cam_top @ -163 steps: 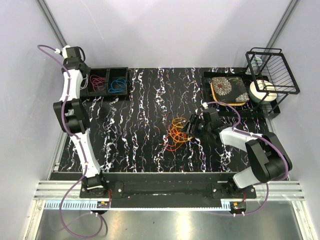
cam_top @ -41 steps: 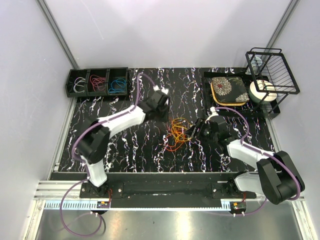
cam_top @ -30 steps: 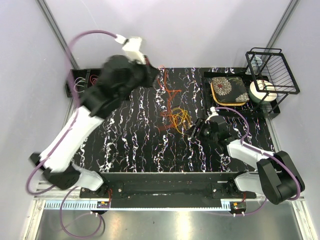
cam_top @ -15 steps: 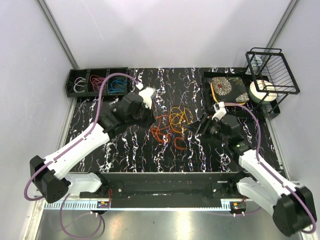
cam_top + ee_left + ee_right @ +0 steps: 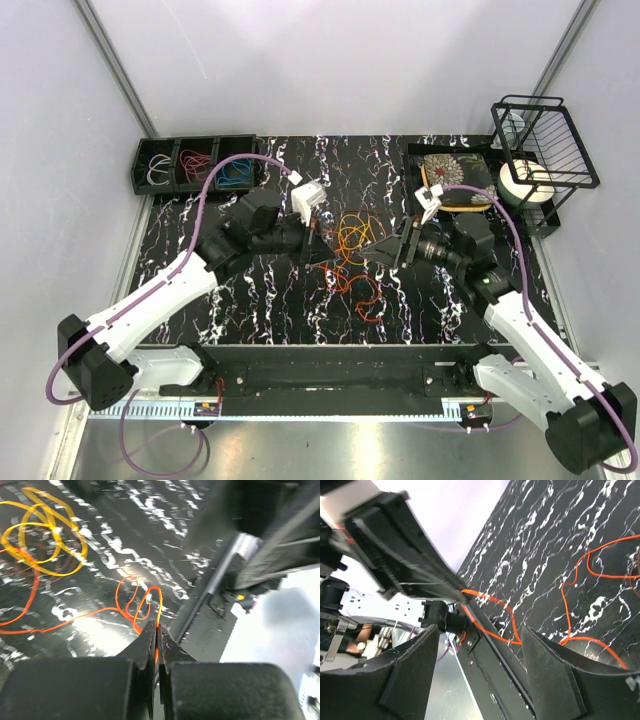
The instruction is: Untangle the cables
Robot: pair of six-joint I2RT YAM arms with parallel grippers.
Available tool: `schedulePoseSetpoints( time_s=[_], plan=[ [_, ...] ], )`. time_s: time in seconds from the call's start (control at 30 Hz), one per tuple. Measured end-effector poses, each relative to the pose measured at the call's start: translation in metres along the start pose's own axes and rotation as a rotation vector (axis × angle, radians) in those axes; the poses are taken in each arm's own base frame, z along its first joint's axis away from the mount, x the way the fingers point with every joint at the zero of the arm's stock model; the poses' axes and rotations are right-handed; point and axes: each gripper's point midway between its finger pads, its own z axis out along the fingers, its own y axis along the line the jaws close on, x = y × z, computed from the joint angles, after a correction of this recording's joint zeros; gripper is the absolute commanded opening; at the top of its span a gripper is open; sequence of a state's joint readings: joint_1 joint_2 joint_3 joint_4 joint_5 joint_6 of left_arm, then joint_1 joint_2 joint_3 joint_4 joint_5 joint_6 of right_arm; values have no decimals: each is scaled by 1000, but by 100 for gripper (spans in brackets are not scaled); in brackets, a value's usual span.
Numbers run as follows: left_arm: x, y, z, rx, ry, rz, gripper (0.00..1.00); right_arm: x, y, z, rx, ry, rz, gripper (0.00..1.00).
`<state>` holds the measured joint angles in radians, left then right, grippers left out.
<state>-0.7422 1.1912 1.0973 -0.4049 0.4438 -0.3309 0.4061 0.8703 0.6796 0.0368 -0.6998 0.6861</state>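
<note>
A tangle of thin orange cables (image 5: 352,237) lies mid-table, and red-orange loops (image 5: 362,292) trail toward the front. My left gripper (image 5: 321,252) is at the tangle's left edge, shut on a red-orange cable (image 5: 158,611) pinched between its tips (image 5: 156,626). Yellow-orange loops (image 5: 46,536) lie beyond it. My right gripper (image 5: 374,252) faces the left one from the right, lifted off the table and open (image 5: 480,652). The held cable (image 5: 492,601) runs from the left gripper's tip (image 5: 462,596) across the gap between the right fingers, touching neither.
Three black bins (image 5: 140,172) at the rear left hold whitish, red and blue cable loops. At the rear right stand a black tray (image 5: 412,172) with a patterned pad (image 5: 457,178), a black wire rack (image 5: 548,140) and a white roll (image 5: 522,183).
My left gripper has moved right, carrying a red-orange cable. My right gripper has risen, turned toward the left one and opened wider. The cables have spread out.
</note>
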Motion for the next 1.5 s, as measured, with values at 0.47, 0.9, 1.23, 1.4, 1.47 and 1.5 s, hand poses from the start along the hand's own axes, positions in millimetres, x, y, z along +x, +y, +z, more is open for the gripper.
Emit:
schedulePoseSetpoints(
  time_s=[0.47,0.9,1.23,1.4,1.47,1.5],
  plan=[
    [-19,-31,2,151,-27,-14,0,20,-1,18,-63,112,29,70],
    [-22,-33,12,180,-22,-48,3,21,8,27,-90,101,20,0],
    [-25,-3,13,-3,-61,-77,99,2,22,21,-76,32,18,0],
    [-29,18,-6,-151,-154,-78,99,-40,55,15,-62,-42,-24,0],
    [-24,34,-14,-235,-181,-88,99,-64,79,8,-79,-92,-68,0],
    [-21,41,-16,-271,-188,-95,99,-78,93,4,-91,-122,-96,0]
  ],
)
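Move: The left hand holds the orange-red cable aloft, its tips towards the open right gripper, which is about 9 cm to its right at much the same height. From the right hand, the stretch of cable it will grip lies some 7 cm left, 1 cm back and 2 cm lower. On the table roughly 24 cm below the right hand, the yellow cable lies about 11 cm ahead and 3 cm left. Hands converge about 3 cm sideways each; right pinches the orange-red cable, left lets go, right rises 13 cm. ##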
